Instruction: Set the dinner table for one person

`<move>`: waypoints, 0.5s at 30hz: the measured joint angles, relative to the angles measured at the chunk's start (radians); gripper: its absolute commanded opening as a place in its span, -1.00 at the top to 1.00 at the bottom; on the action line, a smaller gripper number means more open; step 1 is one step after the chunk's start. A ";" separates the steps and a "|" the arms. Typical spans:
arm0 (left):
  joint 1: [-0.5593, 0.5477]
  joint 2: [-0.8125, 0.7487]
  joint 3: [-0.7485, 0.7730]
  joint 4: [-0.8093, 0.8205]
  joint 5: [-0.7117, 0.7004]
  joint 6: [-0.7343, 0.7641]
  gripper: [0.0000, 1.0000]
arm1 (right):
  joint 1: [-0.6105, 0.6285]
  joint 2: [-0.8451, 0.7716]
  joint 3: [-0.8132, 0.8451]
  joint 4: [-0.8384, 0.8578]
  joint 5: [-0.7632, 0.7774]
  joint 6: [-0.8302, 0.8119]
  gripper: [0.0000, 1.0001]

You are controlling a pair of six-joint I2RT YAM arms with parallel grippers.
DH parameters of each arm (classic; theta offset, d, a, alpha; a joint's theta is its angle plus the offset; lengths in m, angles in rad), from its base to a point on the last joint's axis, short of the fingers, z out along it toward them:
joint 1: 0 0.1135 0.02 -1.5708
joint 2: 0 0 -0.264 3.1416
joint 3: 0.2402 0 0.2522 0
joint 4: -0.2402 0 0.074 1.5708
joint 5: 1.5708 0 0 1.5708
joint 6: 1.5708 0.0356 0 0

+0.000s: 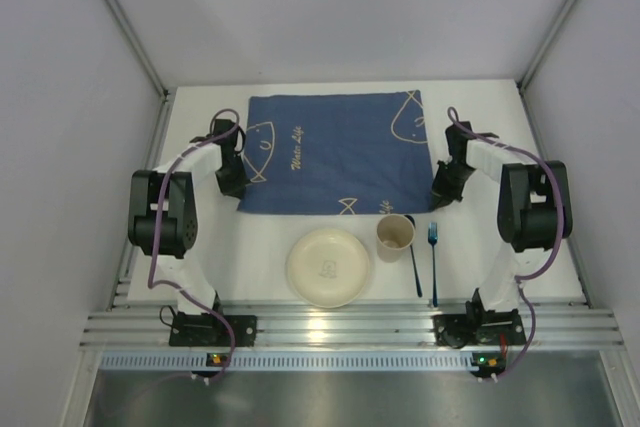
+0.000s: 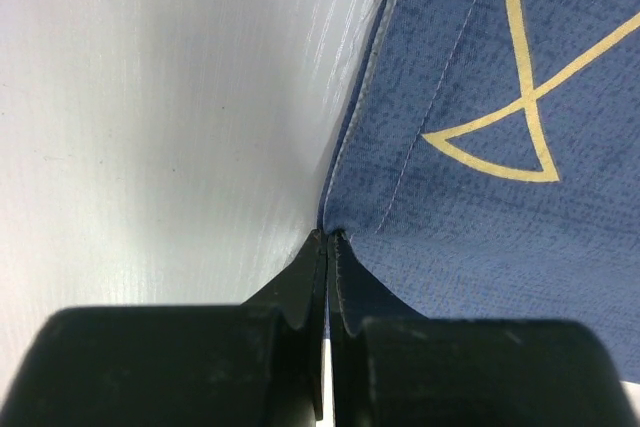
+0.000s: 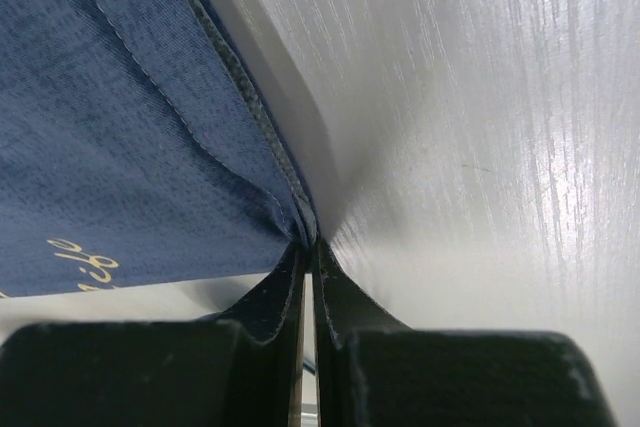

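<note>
A dark blue cloth (image 1: pixel 330 152) with pale fish drawings lies spread across the middle of the dinner table (image 1: pixel 262 255). My left gripper (image 1: pixel 237 190) is at the cloth's near left corner. In the left wrist view it (image 2: pixel 328 238) is shut on the cloth (image 2: pixel 500 237) at its hem, beside the white tabletop (image 2: pixel 150 127). My right gripper (image 1: pixel 438 197) is at the near right corner. The right wrist view shows it (image 3: pixel 308 243) shut on the folded edge of the cloth (image 3: pixel 100 147), with the tabletop (image 3: pixel 480 147) to its right.
A cream plate (image 1: pixel 328 267) sits near the front edge, a beige cup (image 1: pixel 395 235) to its right just in front of the cloth's near edge. A dark utensil (image 1: pixel 414 265) and a blue fork (image 1: pixel 433 252) lie right of the cup. Aluminium rails (image 1: pixel 350 327) border the front.
</note>
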 measured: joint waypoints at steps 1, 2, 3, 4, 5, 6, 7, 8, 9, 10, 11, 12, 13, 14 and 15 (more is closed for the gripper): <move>0.000 0.000 0.000 -0.001 0.000 0.000 1.00 | 0.000 0.000 0.000 0.000 0.001 0.000 1.00; 0.000 -0.002 -0.002 0.000 0.000 -0.001 0.93 | 0.000 0.000 0.000 -0.001 0.003 0.000 0.93; 0.000 -0.008 -0.007 0.000 0.000 -0.004 0.72 | 0.001 0.000 0.000 -0.001 0.004 0.000 0.88; 0.000 -0.015 -0.012 -0.001 0.000 -0.004 0.63 | 0.003 -0.001 0.001 -0.002 0.005 0.000 0.80; 0.000 -0.028 -0.023 -0.002 0.000 -0.009 0.57 | 0.003 -0.002 0.002 -0.003 0.012 -0.002 0.61; 0.001 -0.043 -0.032 -0.005 -0.002 -0.014 0.53 | 0.004 -0.004 0.005 -0.010 0.026 -0.005 0.50; 0.003 -0.059 -0.042 -0.007 -0.005 -0.022 0.53 | 0.004 -0.005 0.010 -0.018 0.038 -0.006 0.34; 0.005 -0.078 -0.050 -0.011 -0.008 -0.027 0.50 | 0.004 -0.008 0.020 -0.028 0.053 -0.008 0.00; 0.007 -0.094 -0.056 -0.014 -0.009 -0.031 0.38 | 0.004 -0.011 0.033 -0.042 0.070 -0.013 -0.15; 0.008 -0.114 -0.062 -0.018 -0.010 -0.034 0.34 | 0.004 -0.016 0.050 -0.056 0.086 -0.016 -0.39; 0.010 -0.133 -0.066 -0.020 -0.012 -0.039 0.30 | 0.004 -0.024 0.071 -0.067 0.099 -0.014 -0.49; 0.011 -0.152 -0.069 -0.023 -0.014 -0.045 0.25 | 0.004 -0.034 0.094 -0.079 0.113 -0.017 -0.57; 0.011 -0.166 -0.069 -0.025 -0.017 -0.048 0.10 | 0.004 -0.047 0.116 -0.089 0.122 -0.019 -0.59; 0.011 -0.180 -0.069 -0.027 -0.020 -0.048 0.04 | 0.005 -0.063 0.138 -0.098 0.131 -0.021 -0.61; 0.011 -0.193 -0.068 -0.028 -0.026 -0.050 -0.03 | 0.005 -0.083 0.158 -0.108 0.135 -0.020 -0.61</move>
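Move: Both my hands still pinch the outspread blue placemat low over the table. The near left corner is about 2 cm back from my left hand and a centimetre below; the plate is some 17 cm back and 22 cm right. The near right corner is practically in my right fingers, a centimetre below. From that hand the fork is about 14 cm straight back, the spoon 12 cm back and 5 cm left, the cup 9 cm back and 10 cm left. I let go of the placemat with both hands and rise clear of its near corners. My right hand opens wide and climbs about 6 cm, going some 3 cm forward and 2 cm right; my left opens not quite halfway, eases back a little, then lifts about 4 cm. Both wrists tilt slightly, fingertips swinging forward. ##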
